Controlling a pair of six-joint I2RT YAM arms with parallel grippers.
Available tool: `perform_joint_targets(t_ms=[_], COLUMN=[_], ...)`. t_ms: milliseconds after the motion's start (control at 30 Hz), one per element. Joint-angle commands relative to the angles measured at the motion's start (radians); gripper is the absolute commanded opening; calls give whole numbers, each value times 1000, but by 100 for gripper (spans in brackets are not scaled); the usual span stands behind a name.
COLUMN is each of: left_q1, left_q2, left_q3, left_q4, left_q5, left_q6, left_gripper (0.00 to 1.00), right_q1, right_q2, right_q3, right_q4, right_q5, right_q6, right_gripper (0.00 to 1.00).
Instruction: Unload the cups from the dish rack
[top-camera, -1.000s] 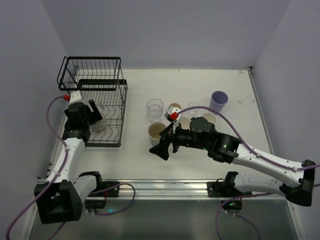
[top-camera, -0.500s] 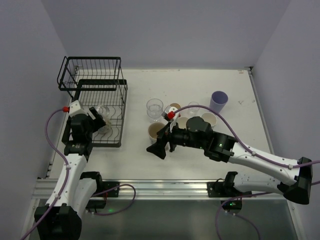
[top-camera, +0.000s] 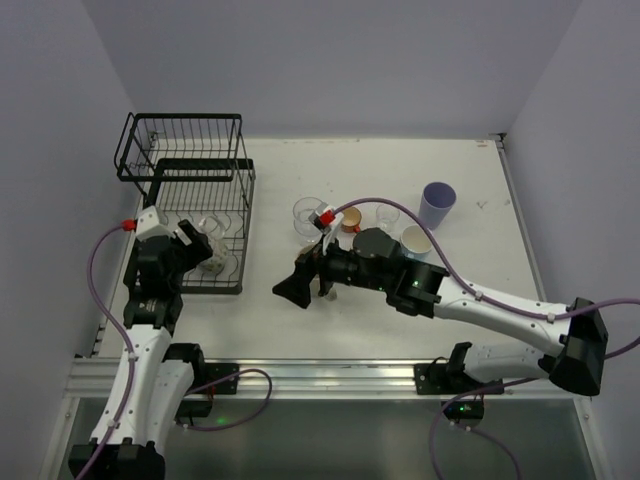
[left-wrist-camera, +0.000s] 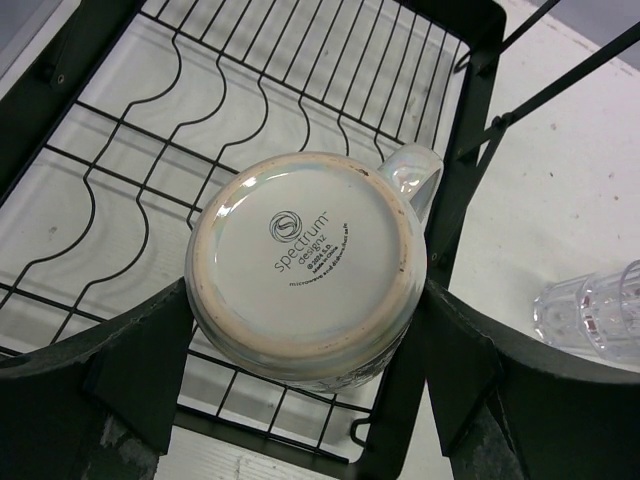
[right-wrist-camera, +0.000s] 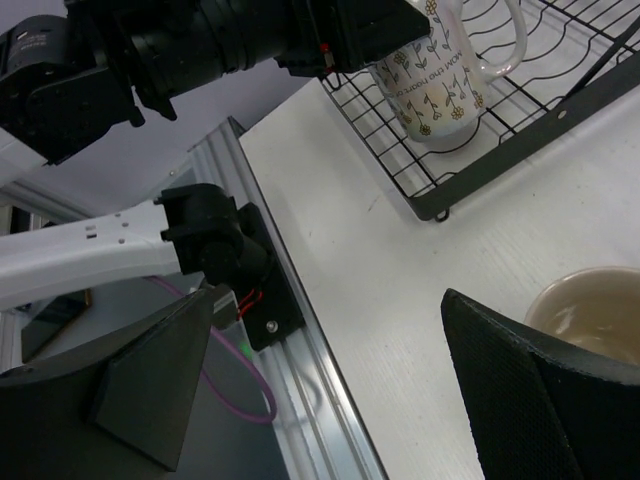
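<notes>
A cream mug with a flower print hangs upside down, base to the left wrist camera, and my left gripper is shut on its sides. It is over the near right corner of the black wire dish rack. From above, mug, left gripper and rack sit at the left. My right gripper stands open and empty over the table just right of the rack. The right wrist view shows the held mug over the rack's corner, with the right gripper nearer the camera.
On the table stand a clear glass, a small orange cup, another clear glass, a pale cup and a lavender tumbler. A cream cup sits beside my right finger. A clear glass stands right of the rack.
My left gripper has carried the mug from the middle of the rack's tray toward its near right corner. The right arm has swung left, toward the rack.
</notes>
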Motion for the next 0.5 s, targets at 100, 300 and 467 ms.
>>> perform_joint_targets(t_ms=[100,300,467], left_q1=[-2,-4,-38], left_q2=[-77,-115,-134], left_q3=[122,198,269], left_q4=[67,41,40], left_q5=[1,94,157], left_q6=[-49,-79,-111], left_gripper=[0,0,0], right_q1=[3,-20,-61], right_q2=[117,220,249], right_q3=[127,169,160], right_q4=[142,237,349], right_q5=[-12,-20,-28], right_q6=[81,178,252], right_gripper=[99,98,95])
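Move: My left hand already grips the mug just above the rack's wires, its middle about 3 cm to that hand's right and 4 cm below. My open right gripper waits some 20 cm to the left hand's right, 12 cm back and 10 cm higher. From my right hand the mug lies about 13 cm ahead, 17 cm left and 13 cm lower. The tan cup stands about 8 cm ahead, 5 cm right and 20 cm below the right hand, the clear glass roughly 12 cm beyond that cup. I lift the mug about 8 cm up out of the rack with my left hand, faster as I go, fingers keeping their grip and tipping up some 10 degrees, with a little swing to the right at the end. My empty right hand, still wide open, comes left about 6 cm and forward nearly 4 towards the mug, its fingertips tilting up as the wrist rolls slightly. ##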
